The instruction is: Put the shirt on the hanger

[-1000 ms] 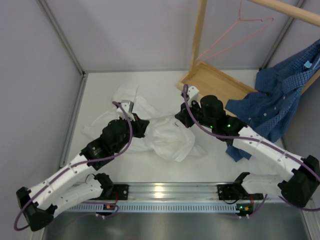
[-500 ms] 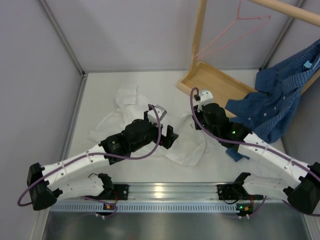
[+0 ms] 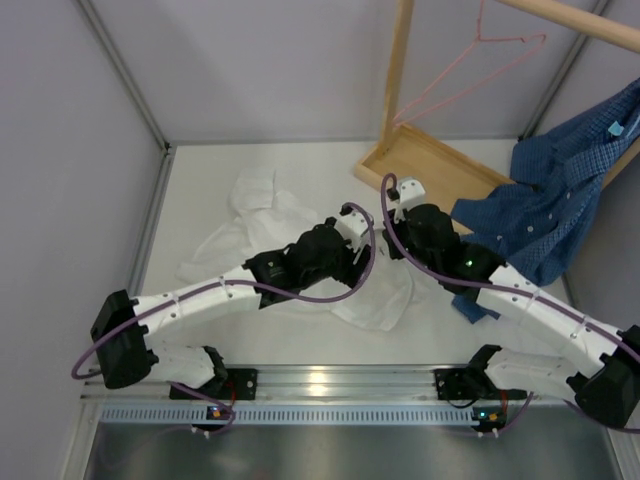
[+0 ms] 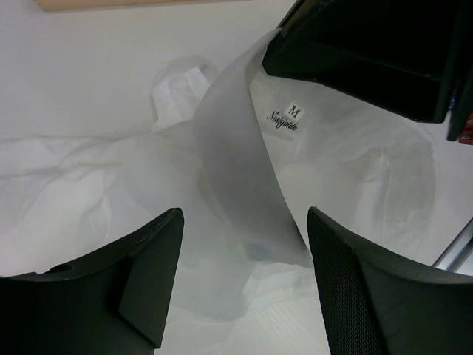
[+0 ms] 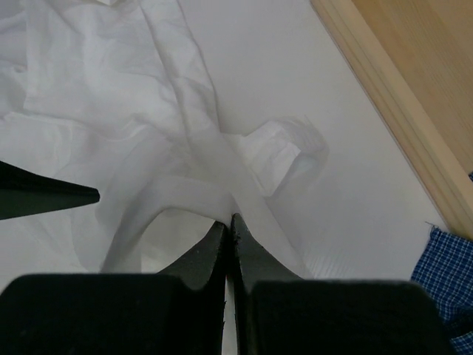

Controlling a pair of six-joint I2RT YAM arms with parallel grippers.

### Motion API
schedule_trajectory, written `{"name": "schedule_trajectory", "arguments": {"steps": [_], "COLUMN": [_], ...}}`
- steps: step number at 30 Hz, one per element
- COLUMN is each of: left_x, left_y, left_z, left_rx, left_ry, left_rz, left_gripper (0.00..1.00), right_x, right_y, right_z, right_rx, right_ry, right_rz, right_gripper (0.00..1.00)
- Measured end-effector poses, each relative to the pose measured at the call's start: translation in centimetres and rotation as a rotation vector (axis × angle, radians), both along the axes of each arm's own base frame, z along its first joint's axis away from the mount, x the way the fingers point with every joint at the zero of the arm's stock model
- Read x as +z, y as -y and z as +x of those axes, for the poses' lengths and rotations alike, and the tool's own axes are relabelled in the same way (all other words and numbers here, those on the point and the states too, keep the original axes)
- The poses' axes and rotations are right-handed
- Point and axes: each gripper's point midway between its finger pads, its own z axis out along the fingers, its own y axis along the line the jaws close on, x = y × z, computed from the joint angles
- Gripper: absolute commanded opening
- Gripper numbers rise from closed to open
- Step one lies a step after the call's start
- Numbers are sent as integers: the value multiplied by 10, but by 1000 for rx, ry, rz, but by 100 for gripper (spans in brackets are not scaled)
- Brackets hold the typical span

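The white shirt (image 3: 262,215) lies crumpled on the table's middle. My right gripper (image 5: 230,219) is shut on a fold of the shirt (image 5: 111,96) and holds it lifted a little; in the top view it (image 3: 388,248) sits at the shirt's right end. My left gripper (image 4: 244,222) is open, its jaws spread over the raised fold of the shirt (image 4: 229,155) near the collar label, empty. In the top view it (image 3: 354,264) is right beside the right gripper. The pink wire hanger (image 3: 512,40) hangs from the wooden rod at the back right.
The wooden rack's post (image 3: 398,60) and base tray (image 3: 440,165) stand at the back right. A blue checked shirt (image 3: 560,200) drapes over the rack's right side. Grey walls close the left and back.
My left arm has swung right across the shirt, ending next to the right gripper. The right gripper shifted slightly right early on, still gripping the fabric.
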Motion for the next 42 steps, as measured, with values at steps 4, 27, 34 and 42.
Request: {"name": "schedule_trajectory", "arguments": {"steps": [4, 27, 34, 42], "left_x": [-17, -31, -34, -48], "left_y": [1, -30, -44, -44], "left_z": [3, 15, 4, -2], "left_rx": [53, 291, 318, 313], "left_ry": [-11, -22, -53, -95], "left_rz": [45, 4, -47, -48], "left_gripper": [55, 0, 0, 0], "right_x": [1, 108, 211, 241], "right_y": [-5, 34, 93, 84], "right_z": [2, 29, 87, 194], "right_rx": [3, -190, -464, -548], "right_ry": [-11, 82, 238, 267], "right_rz": [6, 212, 369, 386], "right_gripper": [0, 80, 80, 83]}}
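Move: Just past the left fingertips, about 3 cm ahead, 1 cm left and 3 cm below the left hand, is the raised neck edge of the white shirt, whose upper end the shut right fingers hold. The hanger's near left end is roughly 23 cm ahead of the right hand, level sideways, some 18 cm above. From the right hand, the rack's wooden tray lies about 25 cm ahead, 11 cm right and 20 cm below. Reaching about 3 cm forward and 3 cm down while turning some 15 degrees counter-clockwise, the left hand closes on the shirt's neck edge, then eases back, left and slightly down, still pinching. The right, nearly still until then, opens wide, lets go, and sweeps up some 24 cm, forward 19 and a little right towards the hanger's left end, turning clockwise about 30 degrees and rolling left side up. ##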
